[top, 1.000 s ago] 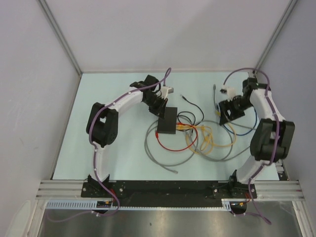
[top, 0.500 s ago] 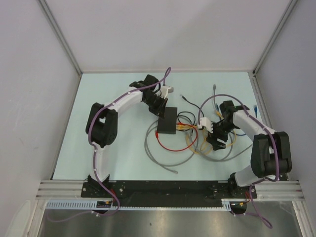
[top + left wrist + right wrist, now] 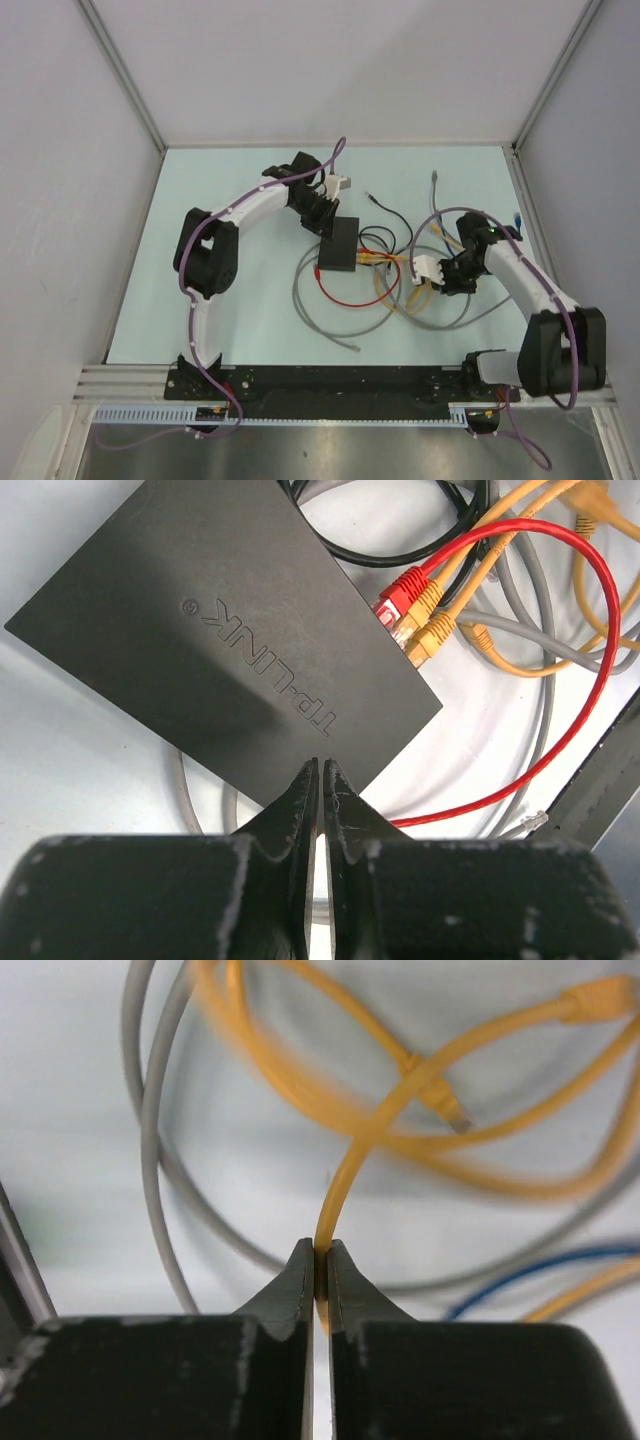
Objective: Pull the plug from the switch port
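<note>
The black switch lies flat at mid-table. A red plug and two yellow plugs sit in the ports on its right edge. My left gripper is shut and holds nothing, its tips over the switch's near corner. To the right, over the cable tangle, my right gripper is shut on a yellow cable. That cable rises from between the jaws and curves off to the upper right.
Loops of grey cable, red cable, black cable and blue cable spread around the switch. Loose yellow plug ends lie on the pale tabletop. Grey walls close in the left, back and right.
My right arm moved toward the front of the table, came down, and its jaws went from open to shut on the yellow cable. The left arm stayed still.
</note>
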Motion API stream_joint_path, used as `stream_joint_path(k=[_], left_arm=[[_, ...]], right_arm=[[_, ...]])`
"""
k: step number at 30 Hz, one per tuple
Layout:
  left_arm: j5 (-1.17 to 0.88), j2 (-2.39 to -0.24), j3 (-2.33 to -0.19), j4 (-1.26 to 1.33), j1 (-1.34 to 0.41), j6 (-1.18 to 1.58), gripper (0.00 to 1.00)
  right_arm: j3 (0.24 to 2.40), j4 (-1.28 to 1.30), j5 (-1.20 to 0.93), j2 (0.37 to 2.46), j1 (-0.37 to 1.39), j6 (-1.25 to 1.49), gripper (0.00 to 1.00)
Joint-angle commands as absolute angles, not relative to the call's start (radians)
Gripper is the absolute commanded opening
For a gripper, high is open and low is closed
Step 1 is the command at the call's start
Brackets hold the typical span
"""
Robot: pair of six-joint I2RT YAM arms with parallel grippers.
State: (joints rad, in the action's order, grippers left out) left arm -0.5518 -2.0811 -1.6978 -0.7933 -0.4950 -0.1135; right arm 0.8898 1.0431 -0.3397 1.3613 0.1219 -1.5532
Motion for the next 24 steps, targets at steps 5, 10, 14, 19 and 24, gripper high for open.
stream_joint_path(k=[5,10,14,19,24], left_arm=[[-0.571,-2.054,-1.709,-0.772,-0.489,-0.107,0.10],[-0.574,-2.054,-1.707,-0.769,-0.482,-0.104,0.10],[-0.574,-2.054,-1.707,-0.765,-0.482,-0.103,0.10],[-0.565,-2.048,-1.701,-0.769,-0.482,-0.107,0.10],[-0.561,-2.049,-1.703,-0.770,-0.483,-0.109,0.10]], right_arm=[[0.871,1.298,-0.276,1.149,-0.039,-1.940,0.00],[0.871,1.286,-0.212,1.167,-0.279,-2.163,0.00],[0.926,1.206,-0.276,1.259,-0.327,-2.080,0.00],[0.971,1.048,-0.414,1.302,-0.302,-1.840,0.00],[0.976,0.806,-0.434,1.357,-0.144,-1.440,0.00]])
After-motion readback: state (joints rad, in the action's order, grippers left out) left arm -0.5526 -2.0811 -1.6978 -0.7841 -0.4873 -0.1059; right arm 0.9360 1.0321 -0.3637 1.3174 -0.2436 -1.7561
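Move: The right hand already pinches a yellow cable. The loose blue cable's plug, marking the side it is carried towards, lies some 17 cm ahead, 12 cm to the right and about 5 cm lower. At that height, the grey cable's tip is about 27 cm ahead and 8 cm left, and the yellow loops about 15 cm left, nearly level. From the left hand, hovering by the switch, the blue plug is roughly 46 cm right and 3 cm ahead. Rightward in a shallow arc, the right hand lifts about 3 cm and sweeps some 10 cm away from the yellow loops, drawing back a little as it goes. It then swings forward 6 cm or so towards the blue plug, turning about 10 degrees clockwise, its fingers keeping their pinch on the yellow cable. ##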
